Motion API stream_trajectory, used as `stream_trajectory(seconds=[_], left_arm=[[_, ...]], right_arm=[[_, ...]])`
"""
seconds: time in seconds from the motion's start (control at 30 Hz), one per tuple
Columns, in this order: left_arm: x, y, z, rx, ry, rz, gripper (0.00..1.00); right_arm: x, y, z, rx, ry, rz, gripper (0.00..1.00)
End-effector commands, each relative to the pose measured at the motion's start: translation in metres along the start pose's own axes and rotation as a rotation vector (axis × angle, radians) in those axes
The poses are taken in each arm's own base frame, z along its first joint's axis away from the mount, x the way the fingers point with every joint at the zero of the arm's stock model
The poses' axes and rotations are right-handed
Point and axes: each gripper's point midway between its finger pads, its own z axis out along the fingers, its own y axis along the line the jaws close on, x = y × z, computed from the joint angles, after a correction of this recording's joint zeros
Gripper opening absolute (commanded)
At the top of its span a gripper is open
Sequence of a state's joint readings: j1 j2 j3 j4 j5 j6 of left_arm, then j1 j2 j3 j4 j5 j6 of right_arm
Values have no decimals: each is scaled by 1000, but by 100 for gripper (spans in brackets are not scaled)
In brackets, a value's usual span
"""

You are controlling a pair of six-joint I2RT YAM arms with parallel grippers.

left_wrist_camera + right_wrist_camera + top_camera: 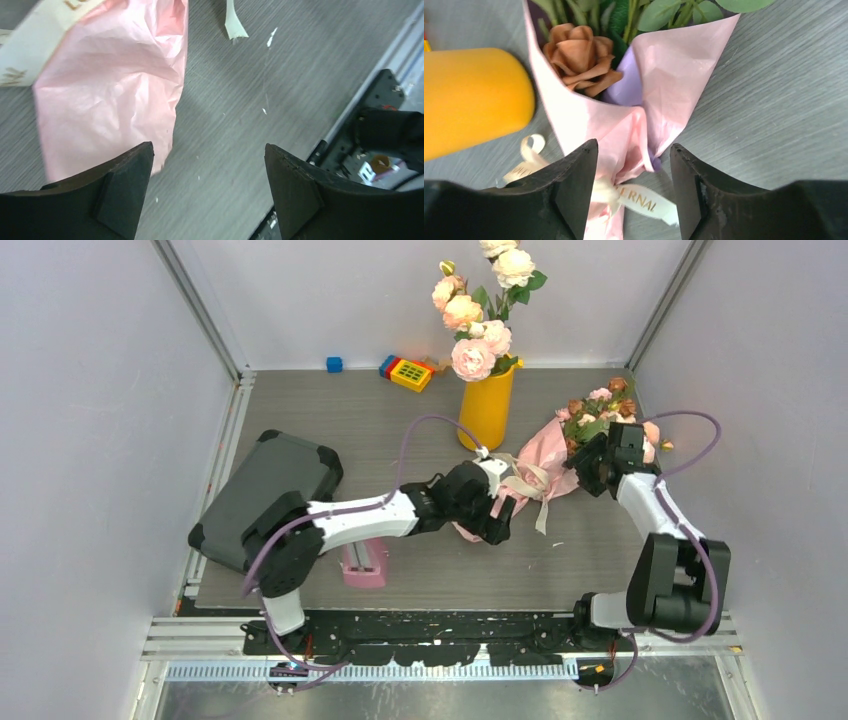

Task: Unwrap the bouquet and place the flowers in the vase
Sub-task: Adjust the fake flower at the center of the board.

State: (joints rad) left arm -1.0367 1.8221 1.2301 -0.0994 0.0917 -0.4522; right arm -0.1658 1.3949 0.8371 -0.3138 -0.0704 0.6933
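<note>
The bouquet (548, 452) lies on its side on the table, right of the yellow vase (487, 408), with its small flowers (598, 412) pointing to the back right. Its pink paper is still tied at the neck by a beige ribbon (651, 202). My right gripper (634, 150) stands open astride that neck, paper and ribbon between its fingers, a brown rose (581, 57) and the vase (474, 100) beyond. My left gripper (209, 152) is open at the bouquet's tail, with only table between its fingers. Pink paper (110, 90) lies beside the left finger.
Large pale pink and cream roses (480, 320) fill the vase. A dark grey case (265, 495) lies at the left and a pink object (365, 562) near the front. A blue block (334, 364) and a yellow-red toy (408, 372) sit at the back wall.
</note>
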Motion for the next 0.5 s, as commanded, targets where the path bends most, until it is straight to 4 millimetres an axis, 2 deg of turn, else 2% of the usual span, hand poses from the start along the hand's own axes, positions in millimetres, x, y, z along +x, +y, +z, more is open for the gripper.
stream_trajectory(seconds=[0.0,0.1,0.23,0.3,0.33,0.37,0.4,0.47], left_arm=[[-13,2,-57,-2,-10,-2,85],[-5,13,-83,18,35,-48,86],[-2,43,-125,-29,103,-91,86],[-8,54,-144,-20,108,-105,87],[-12,60,-153,-9,106,-116,87],[-18,72,-163,-12,93,-138,87],[-24,79,-172,-15,82,-146,87],[-36,96,-189,-37,49,-144,87]], right_arm=[[-5,1,-31,-13,-46,-25,63],[1,14,-51,-89,-36,-41,64],[12,40,-75,-204,-33,-135,64],[21,53,-85,-236,-48,-212,62],[33,64,-92,-268,-42,-265,61],[34,68,-94,-262,-65,-306,60],[48,78,-97,-286,-51,-362,60],[56,92,-101,-285,-70,-443,58]])
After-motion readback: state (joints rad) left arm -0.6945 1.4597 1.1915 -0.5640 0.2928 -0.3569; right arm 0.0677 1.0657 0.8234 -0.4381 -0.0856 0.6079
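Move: The bouquet's ribbon bow lies about 6 cm left of the right hand, 2 cm ahead and 7 cm below. From that hand, the yellow vase stands some 19 cm left and 11 cm ahead, while the bouquet's blooms are roughly 11 cm ahead and 6 cm right. From the left hand, the bow is about 11 cm ahead, 8 cm right and 7 cm lower. Both open hands rise over 7 cm and swing left, the left 15 cm away from the bouquet, the right 8. ##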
